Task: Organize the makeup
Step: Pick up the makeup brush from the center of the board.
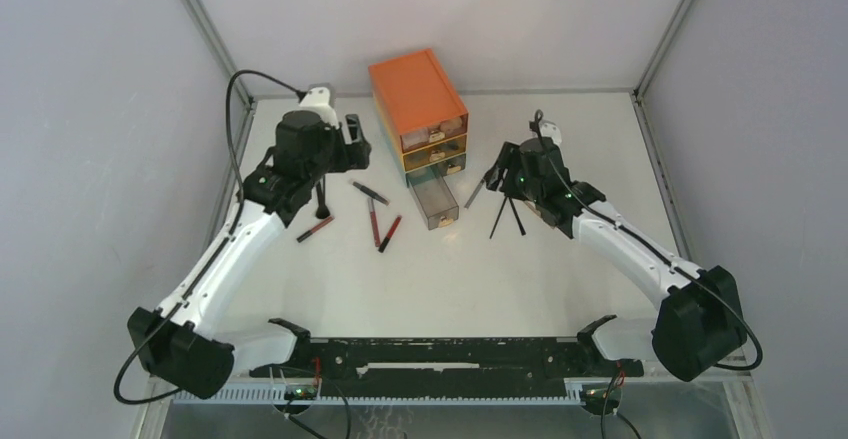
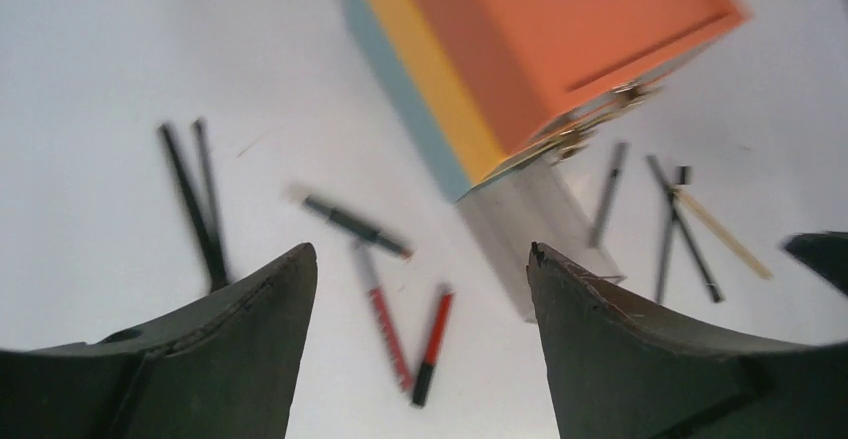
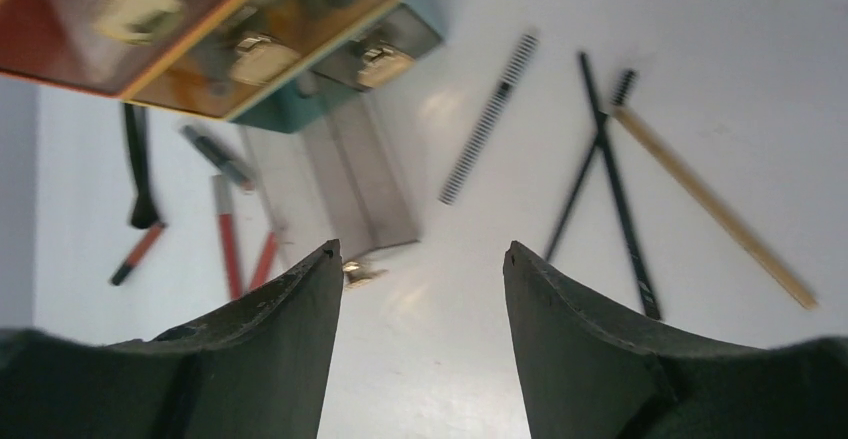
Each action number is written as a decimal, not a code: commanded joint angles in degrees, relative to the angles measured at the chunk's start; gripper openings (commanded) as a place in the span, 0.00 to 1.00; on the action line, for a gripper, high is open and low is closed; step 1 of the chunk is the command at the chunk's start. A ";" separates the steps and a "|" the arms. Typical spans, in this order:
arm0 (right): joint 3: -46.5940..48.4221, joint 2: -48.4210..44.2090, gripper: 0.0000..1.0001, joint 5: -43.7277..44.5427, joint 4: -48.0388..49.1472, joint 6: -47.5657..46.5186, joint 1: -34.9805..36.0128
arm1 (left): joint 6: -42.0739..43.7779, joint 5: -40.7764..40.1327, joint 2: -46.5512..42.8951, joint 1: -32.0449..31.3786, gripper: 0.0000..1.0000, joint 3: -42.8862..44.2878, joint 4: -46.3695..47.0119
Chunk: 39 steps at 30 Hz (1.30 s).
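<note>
The makeup lies loose on the white table on either side of a clear drawer (image 1: 435, 202). To its left lie red-and-black pencils (image 1: 372, 221) (image 2: 385, 324), a dark pencil (image 1: 370, 192) and a black brush (image 1: 321, 199). To its right are crossed thin black brushes (image 1: 507, 216) (image 3: 605, 174), a striped stick (image 3: 490, 117) and a wooden-handled one (image 3: 710, 204). My left gripper (image 1: 352, 149) (image 2: 420, 259) hovers open above the pencils, holding nothing. My right gripper (image 1: 497, 174) (image 3: 421, 251) is open and empty over bare table between the drawer and the brushes.
The orange mini chest (image 1: 418, 109) (image 3: 200, 29) stands at the back centre, its gold-knobbed drawers facing the arms. The clear drawer is the chest's bottom left one, pulled open. Grey walls close in the table on the left, right and back.
</note>
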 commanded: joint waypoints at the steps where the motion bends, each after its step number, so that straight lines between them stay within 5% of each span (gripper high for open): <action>1: -3.57 -2.82 0.68 -0.55 1.52 -2.05 -2.53 | -4.11 -5.16 -1.60 6.44 0.80 -7.00 -8.11; 7: -4.33 -0.10 0.68 -5.19 4.10 -2.88 -3.90 | -9.79 -6.58 6.59 15.26 0.69 -7.13 -10.38; 14: -4.33 1.27 0.68 -10.36 5.49 -3.13 -4.15 | -6.70 -10.84 25.59 19.68 0.62 4.32 -11.41; 22: -4.68 -0.61 0.68 -11.45 2.84 -5.40 -4.68 | -4.34 -6.49 37.26 22.27 0.57 11.55 -9.28; 39: -6.73 -2.44 0.68 -13.22 2.81 -4.56 -6.61 | -1.81 -3.00 47.11 24.98 0.49 19.40 -13.69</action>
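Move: The thick black makeup brush lies about 10 cm ahead of the left hand, 17 cm to its left and some 27 cm below. The thin brush is right beside it, on its right. The short lip pencil lies around 10 cm nearer than the thick brush, while the dark pen is about 12 cm to that brush's right and 1 cm nearer. From the right hand, the thick brush is some 12 cm ahead, 41 cm left and 17 cm down. To the thick brush comes the left hand, swinging left and steeply down, about 18 cm over and 26 cm lower, then reaching forward some 8 cm as it slows. Its fingers tip down about 40 degrees and turn counter-clockwise, narrowing to roughly half open on either side of the brush near its ferrule. The right hand, empty and open, sinks about 4 cm. ##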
